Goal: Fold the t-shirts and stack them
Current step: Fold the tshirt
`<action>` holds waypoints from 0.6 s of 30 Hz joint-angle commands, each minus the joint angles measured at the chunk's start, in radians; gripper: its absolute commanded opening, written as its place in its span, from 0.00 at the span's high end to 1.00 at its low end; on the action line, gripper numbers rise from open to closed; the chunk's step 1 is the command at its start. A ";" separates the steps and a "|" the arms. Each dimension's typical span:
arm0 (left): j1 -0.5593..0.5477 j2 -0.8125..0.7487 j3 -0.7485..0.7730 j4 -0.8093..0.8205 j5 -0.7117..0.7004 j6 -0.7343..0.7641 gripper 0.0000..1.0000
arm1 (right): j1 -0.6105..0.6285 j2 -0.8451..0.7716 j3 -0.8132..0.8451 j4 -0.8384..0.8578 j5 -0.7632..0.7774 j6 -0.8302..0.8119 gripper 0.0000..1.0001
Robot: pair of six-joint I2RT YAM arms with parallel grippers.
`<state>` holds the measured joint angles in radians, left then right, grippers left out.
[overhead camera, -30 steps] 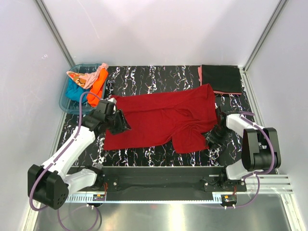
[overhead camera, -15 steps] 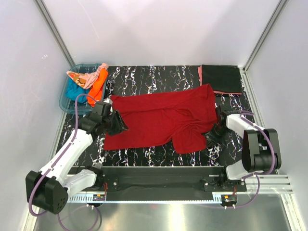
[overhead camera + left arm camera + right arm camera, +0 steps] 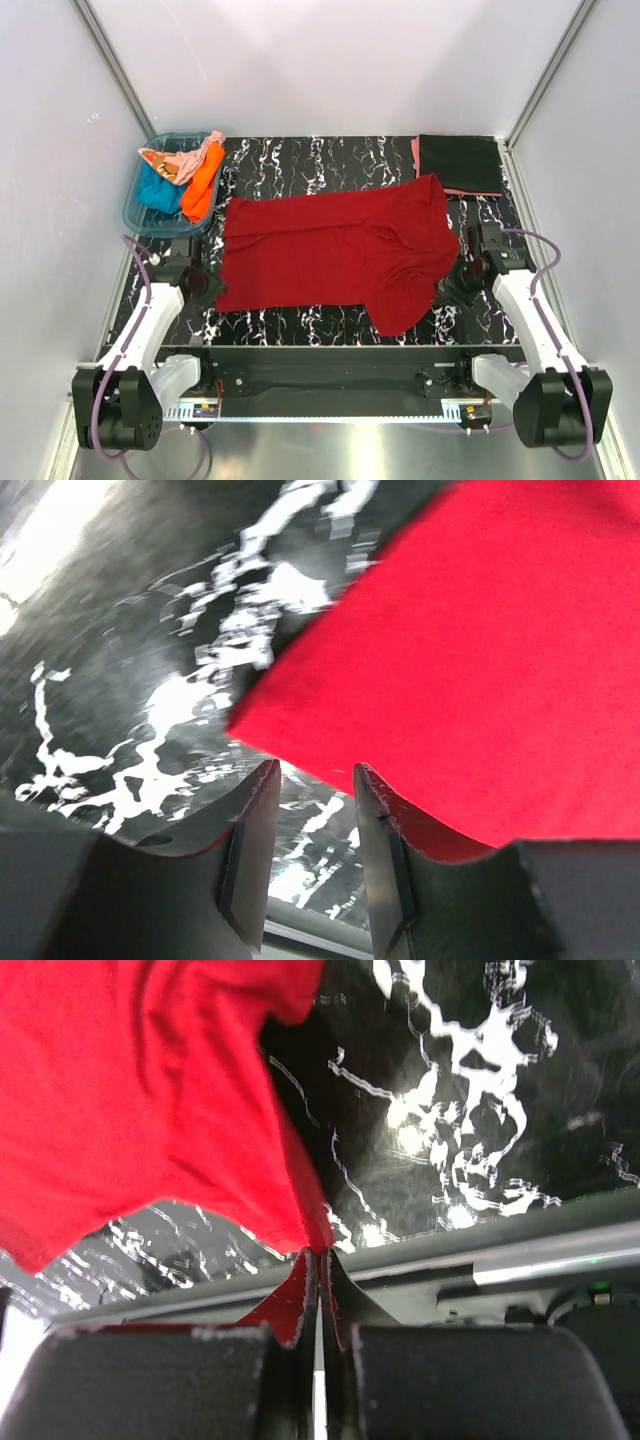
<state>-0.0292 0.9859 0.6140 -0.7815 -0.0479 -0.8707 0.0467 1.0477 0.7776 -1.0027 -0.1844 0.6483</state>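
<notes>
A dark red t-shirt (image 3: pixel 330 250) lies spread across the middle of the marbled table. My right gripper (image 3: pixel 462 281) sits at its right edge, and in the right wrist view the gripper (image 3: pixel 320 1257) is shut on a pinch of the red t-shirt (image 3: pixel 130 1090). My left gripper (image 3: pixel 204 285) rests just off the shirt's left edge; in the left wrist view it (image 3: pixel 312 780) is open with nothing between its fingers, the red t-shirt (image 3: pixel 480 660) just ahead. A folded black t-shirt (image 3: pixel 460 163) lies on a salmon pink one (image 3: pixel 414 152) at the back right.
A blue translucent tub (image 3: pixel 133 210) at the back left holds teal (image 3: pixel 155 190), orange (image 3: pixel 202 180) and pale peach (image 3: pixel 178 162) t-shirts. White walls enclose the table on three sides. A metal rail (image 3: pixel 330 360) runs along the near edge.
My left gripper has moved off the shirt's left part and drawn back to the left and nearer. The right gripper has shut on the shirt's right edge and shifted slightly right.
</notes>
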 commanded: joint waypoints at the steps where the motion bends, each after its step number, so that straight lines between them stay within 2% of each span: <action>1: 0.015 0.023 -0.017 0.022 -0.069 -0.085 0.59 | 0.005 -0.041 0.023 -0.080 -0.041 0.020 1.00; 5: 0.018 0.106 -0.007 -0.025 -0.124 -0.143 0.57 | 0.007 -0.063 0.028 -0.094 -0.043 0.014 1.00; 14: 0.020 0.218 -0.036 0.019 -0.124 -0.189 0.55 | 0.007 -0.109 0.057 -0.146 -0.038 0.034 1.00; 18: 0.020 0.246 -0.031 0.028 -0.130 -0.186 0.63 | 0.007 -0.110 0.078 -0.163 -0.035 0.036 1.00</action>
<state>-0.0135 1.2133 0.5835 -0.7898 -0.1375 -1.0332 0.0471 0.9493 0.8024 -1.1355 -0.2043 0.6701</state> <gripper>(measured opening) 0.394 0.012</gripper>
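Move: The left hand, open and empty, has the red t-shirt's near left corner about 3 cm nearer the base, 1 cm to its left and 6 cm below. The shirt's far left corner lies some 24 cm ahead and 4 cm right, the basket 26 cm ahead and 9 cm left. For the right hand, already pinching the sleeve's corner, that near left corner is about 56 cm left, 3 cm back and 9 cm below; the black stack is 30 cm ahead and 3 cm right. Down by about 5 cm, easing back and a little left, the left hand sinks onto the near left corner of the shirt, its open fingers tipping steeper and turning some 10 degrees counter-clockwise to straddle it. The right hand keeps its pinch on the sleeve's corner and draws it back about 2.5 cm while lifting it slightly. ##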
